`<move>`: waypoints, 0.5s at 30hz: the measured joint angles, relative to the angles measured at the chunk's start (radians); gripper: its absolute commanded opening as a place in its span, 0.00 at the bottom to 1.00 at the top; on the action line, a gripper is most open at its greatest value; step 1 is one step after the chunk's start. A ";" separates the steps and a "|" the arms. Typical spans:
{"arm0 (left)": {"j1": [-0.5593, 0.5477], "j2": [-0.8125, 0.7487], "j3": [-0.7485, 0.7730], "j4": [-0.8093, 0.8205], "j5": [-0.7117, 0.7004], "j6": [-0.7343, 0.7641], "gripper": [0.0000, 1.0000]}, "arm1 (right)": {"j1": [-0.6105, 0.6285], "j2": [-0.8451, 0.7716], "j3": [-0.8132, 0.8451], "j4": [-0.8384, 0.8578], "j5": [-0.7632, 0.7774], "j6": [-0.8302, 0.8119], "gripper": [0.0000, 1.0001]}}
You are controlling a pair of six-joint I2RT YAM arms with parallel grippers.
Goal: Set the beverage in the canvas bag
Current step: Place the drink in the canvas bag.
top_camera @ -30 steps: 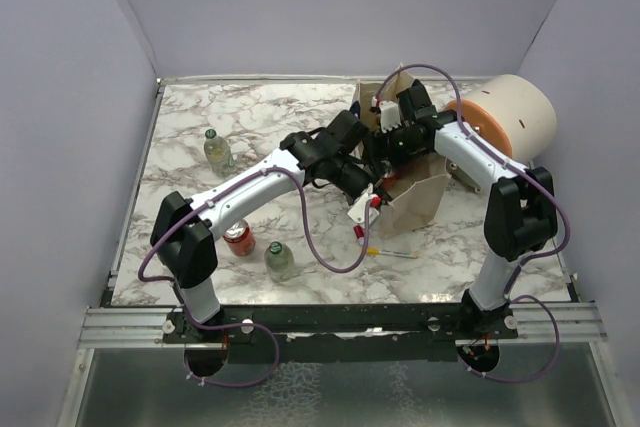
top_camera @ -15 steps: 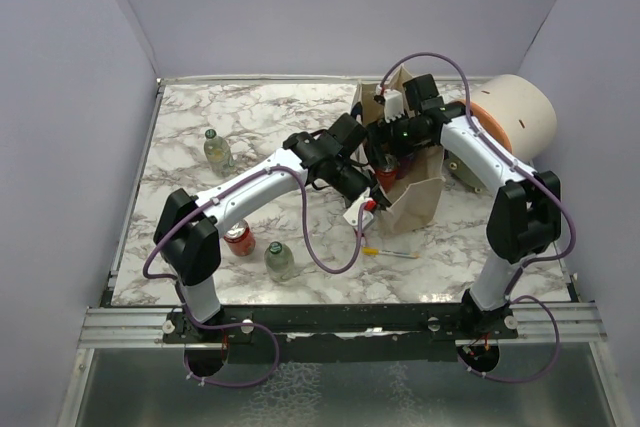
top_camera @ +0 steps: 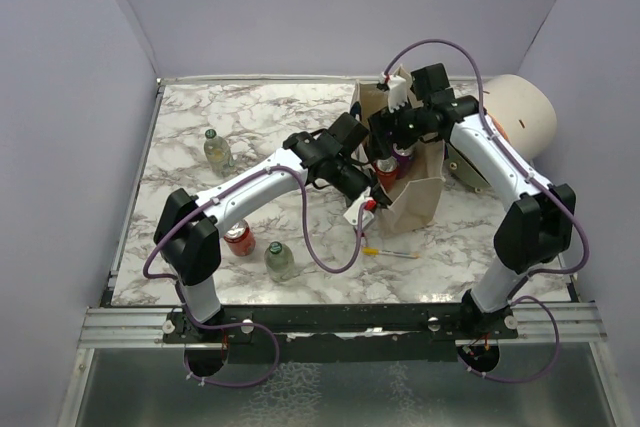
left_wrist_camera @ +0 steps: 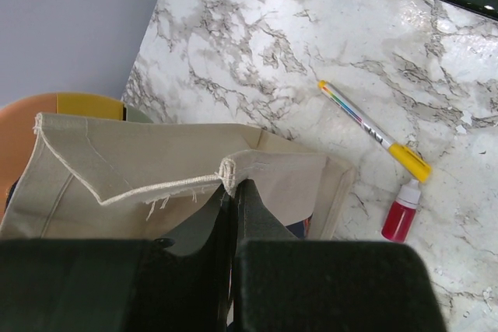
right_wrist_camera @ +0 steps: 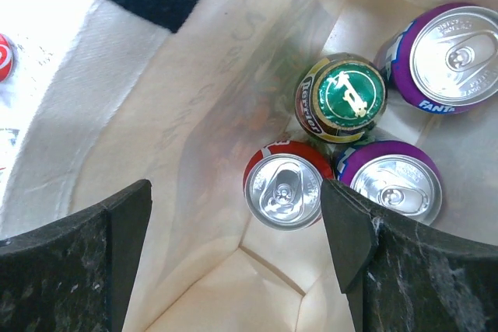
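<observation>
The canvas bag (top_camera: 420,202) stands upright right of centre, its mouth held wide. My left gripper (top_camera: 372,190) is shut on the bag's near rim; in the left wrist view the fingers (left_wrist_camera: 257,223) pinch the frayed hem (left_wrist_camera: 226,172). My right gripper (top_camera: 392,147) hangs open above the mouth, holding nothing. Looking straight down, the right wrist view shows the open right gripper (right_wrist_camera: 233,231) over the bag's floor. There stand a red can (right_wrist_camera: 284,190), two purple Fanta cans (right_wrist_camera: 447,56) (right_wrist_camera: 393,184) and a green-capped bottle (right_wrist_camera: 342,99).
On the marble table at the left are a red can (top_camera: 238,238) and two glass bottles (top_camera: 279,260) (top_camera: 217,150). A cream-and-orange cylinder (top_camera: 520,117) lies behind the bag at the right. A pen (left_wrist_camera: 373,130) and a small red bottle (left_wrist_camera: 399,215) lie beside the bag's front.
My right gripper has risen out of the bag's mouth and drawn back a little, empty. The left gripper has kept its hold on the rim.
</observation>
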State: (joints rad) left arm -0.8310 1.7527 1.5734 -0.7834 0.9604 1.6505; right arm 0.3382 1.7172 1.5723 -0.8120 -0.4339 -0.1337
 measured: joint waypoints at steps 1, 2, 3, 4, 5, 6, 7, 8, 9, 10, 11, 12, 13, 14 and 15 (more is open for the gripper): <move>0.000 0.000 0.000 0.005 0.000 -0.004 0.02 | 0.000 -0.009 0.000 0.000 0.000 -0.002 0.87; 0.000 0.000 0.000 0.013 -0.001 -0.011 0.03 | 0.000 -0.017 0.000 0.000 0.000 -0.004 0.87; 0.000 0.000 0.000 0.019 -0.002 -0.021 0.05 | 0.000 -0.026 0.000 0.001 0.001 -0.007 0.87; 0.000 0.000 -0.001 0.027 -0.003 -0.029 0.07 | 0.000 -0.032 0.000 0.001 0.001 -0.010 0.87; 0.000 0.000 -0.001 0.039 -0.004 -0.044 0.10 | 0.000 -0.042 0.000 0.003 0.001 -0.013 0.87; 0.000 0.000 -0.002 0.049 -0.005 -0.056 0.12 | 0.000 -0.049 0.000 0.005 0.002 -0.015 0.87; 0.000 -0.001 -0.003 0.060 -0.006 -0.071 0.17 | 0.000 -0.059 0.000 0.008 0.002 -0.018 0.87; 0.000 -0.003 -0.006 0.073 -0.012 -0.090 0.21 | 0.000 -0.067 0.000 0.011 0.002 -0.021 0.87; 0.001 -0.006 -0.011 0.089 -0.019 -0.112 0.26 | 0.000 -0.074 0.000 0.015 0.002 -0.022 0.87; 0.003 -0.009 -0.017 0.104 -0.027 -0.130 0.35 | 0.000 -0.085 0.000 0.023 0.003 -0.024 0.88; 0.003 -0.010 -0.019 0.106 -0.034 -0.158 0.42 | 0.000 -0.091 0.000 0.027 0.004 -0.026 0.88; 0.005 -0.015 -0.027 0.123 -0.036 -0.167 0.48 | 0.000 -0.098 0.000 0.032 0.006 -0.027 0.88; 0.006 -0.027 -0.043 0.155 -0.047 -0.205 0.54 | 0.000 -0.109 0.000 0.036 0.011 -0.029 0.88; 0.006 -0.041 -0.062 0.180 -0.059 -0.240 0.59 | 0.000 -0.117 0.000 0.040 0.018 -0.029 0.88; 0.006 -0.066 -0.089 0.212 -0.074 -0.280 0.67 | 0.000 -0.124 0.000 0.043 0.022 -0.029 0.88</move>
State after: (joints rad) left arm -0.8246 1.6867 1.4841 -0.5713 0.8864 1.3705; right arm 0.3382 1.5929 1.5719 -0.7692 -0.4122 -0.1627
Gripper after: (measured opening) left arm 0.504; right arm 0.875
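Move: The red can just placed in the bag stands some 12 cm below the open right hand, within a couple of centimetres of straight under it. One purple can is about 4 cm ahead and 5 cm right of that hand, and the green bottle about 6 cm ahead and 1 cm left. The left hand still has the bag's near rim corner between its fingertips, with the red can about 12 cm ahead, 1 cm right and 16 cm below. The left fingers let go of the bag's near rim corner, opening from shut to about half wide as that hand eases some 2 cm forward and slightly up, turning about 10 degrees counter-clockwise. Meanwhile the right hand, empty and staying wide open, lifts about 5 cm straight up away from the red can, its fingers tipping some 10 degrees towards level. ##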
